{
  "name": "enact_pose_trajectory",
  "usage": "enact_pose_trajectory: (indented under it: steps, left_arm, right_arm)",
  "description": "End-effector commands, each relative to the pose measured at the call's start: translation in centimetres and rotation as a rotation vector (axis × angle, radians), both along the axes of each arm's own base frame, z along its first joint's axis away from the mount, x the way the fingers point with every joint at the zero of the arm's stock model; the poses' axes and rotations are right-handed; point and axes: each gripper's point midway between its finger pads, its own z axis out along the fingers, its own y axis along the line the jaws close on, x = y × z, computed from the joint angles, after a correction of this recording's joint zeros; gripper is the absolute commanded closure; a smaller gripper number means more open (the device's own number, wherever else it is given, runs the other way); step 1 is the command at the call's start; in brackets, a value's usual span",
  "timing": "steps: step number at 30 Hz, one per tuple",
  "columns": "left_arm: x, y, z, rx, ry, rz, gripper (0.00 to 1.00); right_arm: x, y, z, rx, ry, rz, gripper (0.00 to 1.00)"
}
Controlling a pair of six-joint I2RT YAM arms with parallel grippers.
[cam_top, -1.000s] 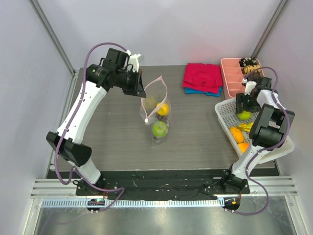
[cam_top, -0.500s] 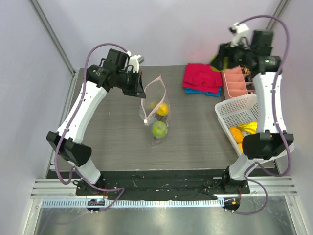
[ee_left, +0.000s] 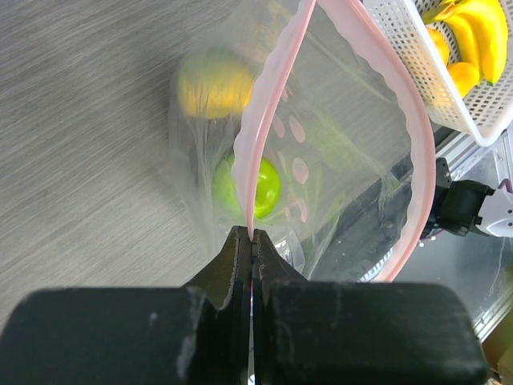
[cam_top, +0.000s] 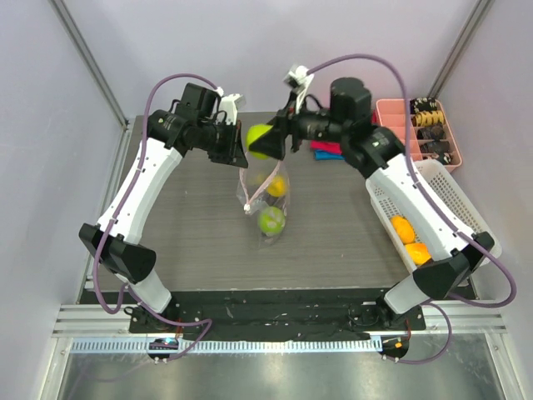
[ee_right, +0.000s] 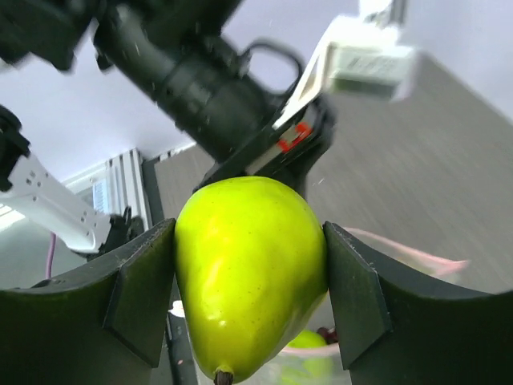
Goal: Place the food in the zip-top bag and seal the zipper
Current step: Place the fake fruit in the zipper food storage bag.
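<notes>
The clear zip-top bag (cam_top: 265, 200) hangs open over the table's middle, with a green fruit (cam_top: 271, 220) and a yellow-orange fruit (cam_top: 277, 185) inside. My left gripper (cam_top: 240, 155) is shut on the bag's mouth edge; in the left wrist view the pink zipper (ee_left: 268, 112) runs straight into the closed jaws of the left gripper (ee_left: 252, 235). A green pear (cam_top: 259, 140) is held just above the bag's mouth, my right gripper (cam_top: 266, 140) shut on it. Up close, the pear (ee_right: 240, 297) fills the right gripper (ee_right: 250, 245), stem down, with the bag's rim below it.
A white mesh basket (cam_top: 466, 218) at the right holds oranges (cam_top: 403, 227), and bananas (ee_left: 473, 32) show in the left wrist view. Behind it stands a pink compartment tray (cam_top: 400, 118). A red cloth (cam_top: 321, 150) lies partly hidden under the right arm.
The right arm lifted the green pear out of the basket, swung it up and left, and now holds it over the bag's mouth. The left arm and bag stayed put.
</notes>
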Motion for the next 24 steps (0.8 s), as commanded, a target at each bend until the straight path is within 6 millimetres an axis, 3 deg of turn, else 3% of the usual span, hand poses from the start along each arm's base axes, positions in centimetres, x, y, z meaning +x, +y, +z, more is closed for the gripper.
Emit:
enact_pose_trajectory:
  steps: [1,6,8,9,10,11,12,15,16,18,21,22,24]
  left_arm:
    - [0.0,-0.5,1.7,-0.044,-0.03,-0.014,1.0]
    - [-0.2,-0.7,1.8,-0.064,-0.014,-0.016,1.0]
    - [-0.1,-0.6,1.9,-0.068,-0.013,-0.015,1.0]
    - [-0.1,-0.7,1.9,-0.07,-0.012,-0.015,1.0]
    - [-0.2,-0.6,1.9,-0.07,-0.012,-0.015,1.0]
    - [-0.2,-0.7,1.9,-0.072,-0.011,-0.015,1.0]
    - [-0.2,-0.7,1.8,-0.072,-0.008,-0.016,1.0]
    - [-0.1,-0.6,1.9,-0.068,-0.013,-0.016,1.0]
    - [-0.1,-0.7,1.8,-0.066,-0.014,-0.019,1.0]
    - [0.0,-0.6,1.7,-0.061,-0.011,-0.019,1.0]
    - [0.0,-0.6,1.7,-0.062,-0.015,-0.02,1.0]
    - [0.0,-0.7,1.7,-0.063,-0.013,-0.02,1.0]
    - [0.0,-0.7,1.8,-0.065,-0.017,-0.02,1.0]
  right_arm:
    - [1.0,1.3,-2.7,-0.042,-0.028,-0.049,0.57]
    - [2.0,1.2,-6.4,-0.126,-0.032,-0.11,0.52]
    - [2.1,0.9,-7.3,-0.159,-0.024,-0.129,0.32]
    - [2.1,0.8,-7.4,-0.176,-0.037,-0.132,0.24]
    - [2.1,0.7,-7.4,-0.181,-0.033,-0.138,0.1]
    - [1.9,0.5,-7.5,-0.189,-0.024,-0.137,0.05]
    - [1.7,0.3,-7.1,-0.189,-0.026,-0.137,0.0]
    - [0.5,-0.5,-4.8,-0.165,-0.052,-0.138,0.0]
    - [0.4,-1.3,-3.5,-0.152,-0.074,-0.153,0.0]
    - [0.5,-2.7,-3.2,-0.167,-0.058,-0.175,0.0]
    - [2.6,-7.2,-3.4,-0.194,-0.003,-0.251,0.0]
    - [4.3,-10.5,-3.4,-0.199,0.017,-0.325,0.0]
    - [4.7,-13.8,-5.0,-0.267,0.048,-0.354,0.0]
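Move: The right hand holds the green pear high over the bag; the bag's open mouth lies about 14 cm below it, nearly straight under, 1 cm left. Deeper in the bag, the green apple sits some 37 cm below the hand, level fore and aft and 1 cm right, and the orange fruit about 7 cm ahead, 3 cm right and 34 cm down. From the left hand, pinching the rim, the mouth's middle is about 5 cm right, 3 cm back and 2 cm down. Right lowers the pear about 10 cm, opens at the bag's mouth, then retreats right and up; left holds rim. ##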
